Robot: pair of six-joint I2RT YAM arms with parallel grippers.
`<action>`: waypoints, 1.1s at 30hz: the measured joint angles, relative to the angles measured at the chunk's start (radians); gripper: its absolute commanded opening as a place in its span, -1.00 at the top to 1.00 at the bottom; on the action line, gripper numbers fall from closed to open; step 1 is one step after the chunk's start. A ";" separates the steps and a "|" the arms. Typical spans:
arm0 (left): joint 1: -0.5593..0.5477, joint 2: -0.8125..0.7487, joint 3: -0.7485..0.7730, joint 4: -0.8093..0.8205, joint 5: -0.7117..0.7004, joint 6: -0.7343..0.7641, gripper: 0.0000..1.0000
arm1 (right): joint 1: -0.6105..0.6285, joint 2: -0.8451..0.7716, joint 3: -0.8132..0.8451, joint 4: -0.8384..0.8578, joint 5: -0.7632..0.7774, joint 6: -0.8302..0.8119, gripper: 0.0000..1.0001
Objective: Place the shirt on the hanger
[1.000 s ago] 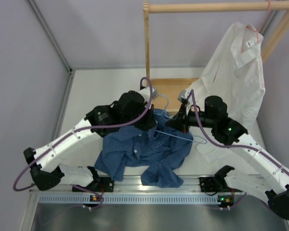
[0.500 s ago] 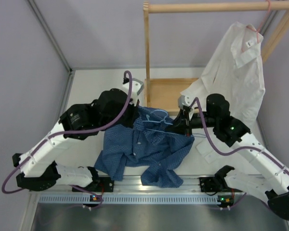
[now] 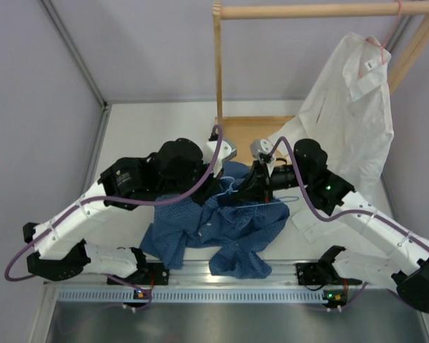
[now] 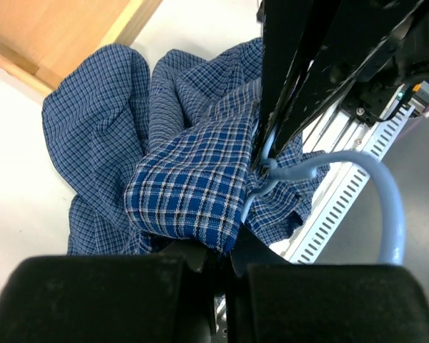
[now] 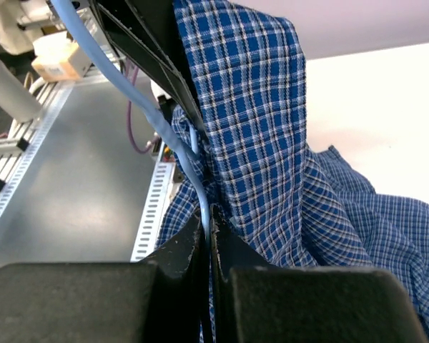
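Note:
The dark blue checked shirt point(image 3: 229, 229) lies crumpled on the table between the arms. It also shows in the left wrist view point(image 4: 193, 186) and the right wrist view point(image 5: 264, 143). My left gripper point(image 4: 218, 257) is shut on a fold of the shirt and lifts it. My right gripper point(image 5: 209, 221) is shut on the wire of the light blue hanger point(image 5: 179, 153), right beside the raised fold. The hanger point(image 3: 268, 200) lies partly inside the shirt; its hook point(image 4: 329, 171) shows in the left wrist view. In the top view the left gripper point(image 3: 223, 187) and right gripper point(image 3: 249, 187) nearly meet.
A wooden rack point(image 3: 218, 71) stands at the back with a flat wooden base point(image 3: 254, 131). A white collared shirt point(image 3: 350, 107) hangs from its bar on a pink hanger point(image 3: 386, 36) at the right. A slotted metal rail point(image 3: 222, 293) runs along the near edge.
My left gripper has moved up with the shirt fold. My right gripper has moved left with the hanger, so the two grippers now sit close together over the shirt.

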 measured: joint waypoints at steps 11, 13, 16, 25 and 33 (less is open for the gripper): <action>-0.031 -0.073 -0.013 0.055 -0.271 -0.077 1.00 | 0.063 -0.112 -0.146 0.228 0.336 0.103 1.00; -0.038 -0.082 -0.013 0.055 -0.309 -0.098 1.00 | 0.061 -0.126 -0.159 0.241 0.380 0.114 1.00; -0.040 -0.084 -0.013 0.056 -0.344 -0.121 1.00 | 0.061 -0.147 -0.177 0.267 0.431 0.129 1.00; -0.041 -0.008 -0.016 0.101 -0.114 -0.107 0.92 | 0.064 -0.117 -0.175 0.340 0.436 0.208 1.00; -0.059 0.015 -0.021 0.126 0.080 -0.054 -0.39 | 0.063 -0.120 -0.222 0.469 0.416 0.267 1.00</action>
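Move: My left hand already pinches the shirt's collar, with the neck of the blue hanger about 6 cm to its right, 2 cm ahead and 3 cm lower. The body of the shirt lies heaped some 25 cm below, 5 cm ahead and 3 cm left. My right hand grips the hanger near its neck, and the pinched collar is roughly 6 cm to its left, 2 cm back and 3 cm higher. I draw the collar up, forward and left about 5 cm with my left hand, turning it some 15 degrees counter-clockwise, then swing back across to the right, backward and down around 8 cm, opening the fingers only at the very end. Meanwhile my right hand keeps its grip and carries the hanger forward about 4 cm and up 3, turning clockwise and rolling its palm. ##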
